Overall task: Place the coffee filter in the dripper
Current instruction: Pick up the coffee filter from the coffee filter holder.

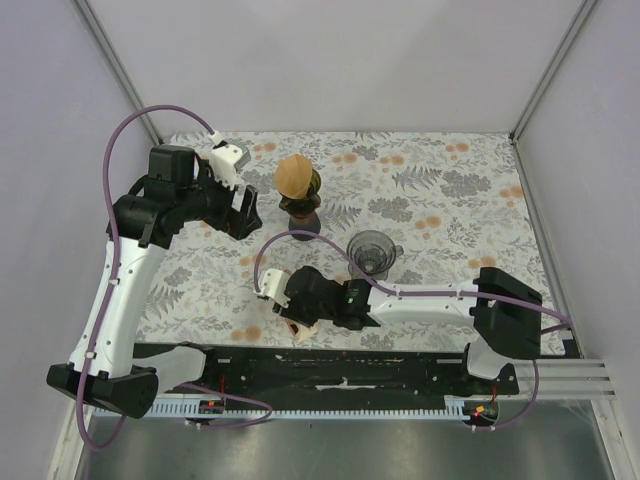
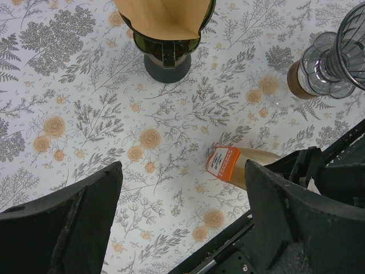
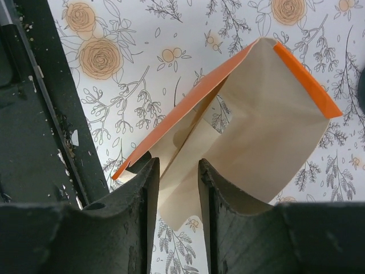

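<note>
A folded brown coffee filter [image 1: 293,174] [image 2: 162,16] stands in a dark green cup on a stand [image 1: 301,212] [image 2: 166,54]. A clear grey dripper [image 1: 372,252] [image 2: 336,54] stands to its right with nothing showing inside. My left gripper [image 1: 243,212] [image 2: 183,171] hangs open to the left of the green cup, nothing between its fingers. My right gripper [image 1: 293,318] [image 3: 175,162] is at the open end of an orange and kraft filter box [image 1: 303,328] [image 2: 223,162] [image 3: 268,114]. Its jaws stand a narrow gap apart with a beige paper flap [image 3: 181,171] in the gap; contact is unclear.
The flower-print table cover [image 1: 450,200] ends at a black rail [image 1: 340,365] [image 3: 40,131] along the near edge, close in front of the box. Grey walls close in the left, back and right sides. A lilac cable [image 1: 125,135] loops above the left arm.
</note>
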`<state>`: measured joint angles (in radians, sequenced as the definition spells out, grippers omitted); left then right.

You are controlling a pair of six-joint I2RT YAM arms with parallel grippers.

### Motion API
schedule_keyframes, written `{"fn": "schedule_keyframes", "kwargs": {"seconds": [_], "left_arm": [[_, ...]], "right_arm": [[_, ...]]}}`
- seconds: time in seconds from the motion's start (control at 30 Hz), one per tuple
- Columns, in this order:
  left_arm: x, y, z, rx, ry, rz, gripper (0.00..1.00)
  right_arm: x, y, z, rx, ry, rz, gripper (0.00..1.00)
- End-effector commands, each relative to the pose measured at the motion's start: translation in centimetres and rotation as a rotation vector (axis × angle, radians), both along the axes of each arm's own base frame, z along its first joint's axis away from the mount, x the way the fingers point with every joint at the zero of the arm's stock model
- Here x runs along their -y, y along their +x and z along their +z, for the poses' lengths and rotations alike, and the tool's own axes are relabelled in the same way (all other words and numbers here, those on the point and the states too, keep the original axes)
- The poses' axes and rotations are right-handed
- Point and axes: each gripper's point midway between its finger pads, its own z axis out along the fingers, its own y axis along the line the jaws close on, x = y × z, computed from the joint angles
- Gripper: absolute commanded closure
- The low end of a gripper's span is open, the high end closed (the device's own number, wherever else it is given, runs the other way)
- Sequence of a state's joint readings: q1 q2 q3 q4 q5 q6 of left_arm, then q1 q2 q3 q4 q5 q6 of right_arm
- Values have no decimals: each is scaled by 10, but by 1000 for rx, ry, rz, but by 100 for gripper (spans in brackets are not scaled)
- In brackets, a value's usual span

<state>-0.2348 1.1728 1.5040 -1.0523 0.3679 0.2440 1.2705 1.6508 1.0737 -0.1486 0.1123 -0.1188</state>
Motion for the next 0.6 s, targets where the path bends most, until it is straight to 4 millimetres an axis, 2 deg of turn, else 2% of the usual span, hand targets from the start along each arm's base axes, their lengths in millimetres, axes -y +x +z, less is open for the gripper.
{"fn": "schedule_keyframes", "kwargs": {"seconds": [0.0, 0.1, 0.23, 0.27, 0.3, 0.37, 0.57], "left_arm": [[1, 1, 13, 60, -14, -23, 7], [1, 0, 12, 57, -14, -24, 7], [1, 1, 12, 60, -12, -25, 7], [1, 1, 12, 57, -11, -25, 7], [1, 0, 12, 60, -12, -24, 7], [1, 0, 12, 59, -12, -26, 7], [4, -2, 18, 63, -21, -51, 7]], "right_arm": [[-8, 12, 2, 11, 37, -71, 62], [-8, 18, -8, -6, 28, -92, 67], [-8, 20, -4, -20, 49, -96, 89], [-9, 19, 2, -20, 62, -95, 98], [-8, 19, 8, -18, 73, -95, 100], [-6, 16, 22, -21, 97, -89, 100], [10, 0, 84, -52, 173, -42, 100]]}}
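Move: Just under the right hand, roughly 2 cm ahead, 1 cm left and 3 cm below, is the coffee filter standing in its holder, its edge between the parted fingers. The dark dripper that already has a filter in it is some 16 cm ahead of this hand and 4 cm right, about level in height. The glass dripper sits around 6 cm ahead, 16 cm right and 4 cm lower. From the left hand the filter in the holder is roughly 10 cm back, 10 cm right and 24 cm down. Sinking about 2 cm into the holder while easing some 1 cm forward, the right hand shuts its half-open fingers and pinches the coffee filter by its edge. It then reverses and rises roughly 3 cm with the filter, drifting slightly to the right, fingers kept shut. ##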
